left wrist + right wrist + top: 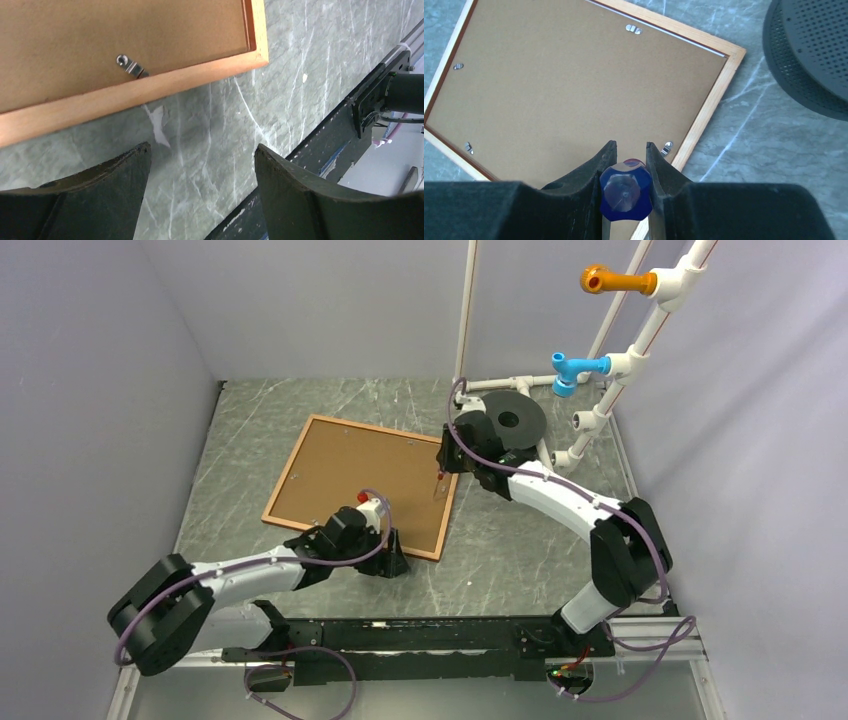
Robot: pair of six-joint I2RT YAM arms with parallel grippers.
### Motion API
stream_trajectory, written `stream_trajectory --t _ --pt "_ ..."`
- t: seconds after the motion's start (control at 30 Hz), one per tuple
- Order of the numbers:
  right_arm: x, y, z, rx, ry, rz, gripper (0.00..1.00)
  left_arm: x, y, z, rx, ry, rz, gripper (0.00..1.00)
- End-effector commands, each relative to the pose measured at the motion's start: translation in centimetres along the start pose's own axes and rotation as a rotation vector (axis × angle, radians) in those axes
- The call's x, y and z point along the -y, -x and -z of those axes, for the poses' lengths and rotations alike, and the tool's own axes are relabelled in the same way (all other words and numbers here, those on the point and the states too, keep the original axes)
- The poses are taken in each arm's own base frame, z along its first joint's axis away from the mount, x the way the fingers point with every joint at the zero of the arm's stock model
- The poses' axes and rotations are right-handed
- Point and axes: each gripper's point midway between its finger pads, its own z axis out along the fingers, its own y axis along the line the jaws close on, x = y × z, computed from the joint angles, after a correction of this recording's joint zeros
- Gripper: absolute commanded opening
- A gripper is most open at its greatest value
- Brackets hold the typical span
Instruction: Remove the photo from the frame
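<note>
The frame lies face down on the marbled table, its reddish-brown rail around a plain brown backing panel. The photo is hidden under that panel. Small metal clips hold the panel at the rails. My left gripper stands open and empty over bare table, just off the frame's near rail by its right corner. My right gripper hangs over the frame's right rail, shut on a blue-handled screwdriver that points down at the panel beside a clip.
A black perforated disc lies behind the right arm, close to the frame's far right corner. A white pipe rack with an orange fitting and a blue one rises at the back right. The black base rail runs along the near edge.
</note>
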Motion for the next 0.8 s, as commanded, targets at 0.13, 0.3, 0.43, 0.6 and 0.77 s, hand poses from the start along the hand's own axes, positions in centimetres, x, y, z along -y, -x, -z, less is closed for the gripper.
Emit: stream_trajectory --t 0.13,0.3,0.43,0.6,0.77 --pt "0.2 4.1 5.0 0.119 -0.002 -0.013 0.0 -1.3 1.6 3.6 0.057 0.132 -0.107 0.81" --pt "0.7 3.0 8.3 0.114 0.011 -0.039 0.0 -2.5 3.8 6.0 0.069 0.269 -0.253 0.82" --pt "1.9 1.7 11.3 0.126 0.003 -0.053 0.0 -3.9 4.9 6.7 0.032 0.375 -0.366 0.83" --pt "3.1 0.2 15.1 0.154 0.01 -0.078 0.0 -4.3 6.0 5.5 0.018 0.416 -0.488 0.83" --pt "4.1 -1.3 17.4 0.173 0.013 -0.1 0.0 -2.3 7.7 4.1 0.042 0.358 -0.625 0.84"
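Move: The frame lies face down. The middle of its near bar is some 5 cm ahead of my left hand, 10 cm to its left and 4 cm lower. That bar's right-hand tab is 4 cm ahead and 3 cm left of the hand, and the near right corner 1 cm ahead and 7 cm right. From my right hand, which holds the screwdriver, the right-side tab is about 2 cm back and 13 cm below, the spool roughly 10 cm ahead, 11 cm right and 10 cm below. I lift the screwdriver away from the right-side tab and carry it back about 11 cm, rightward and up, out over the bare table, keeping my right grip. My open left hand hops leftward some 6 cm and a little forward towards the near bar between its two tabs, rising and then sinking partway again, while its wrist tips the fingers more steeply down. ##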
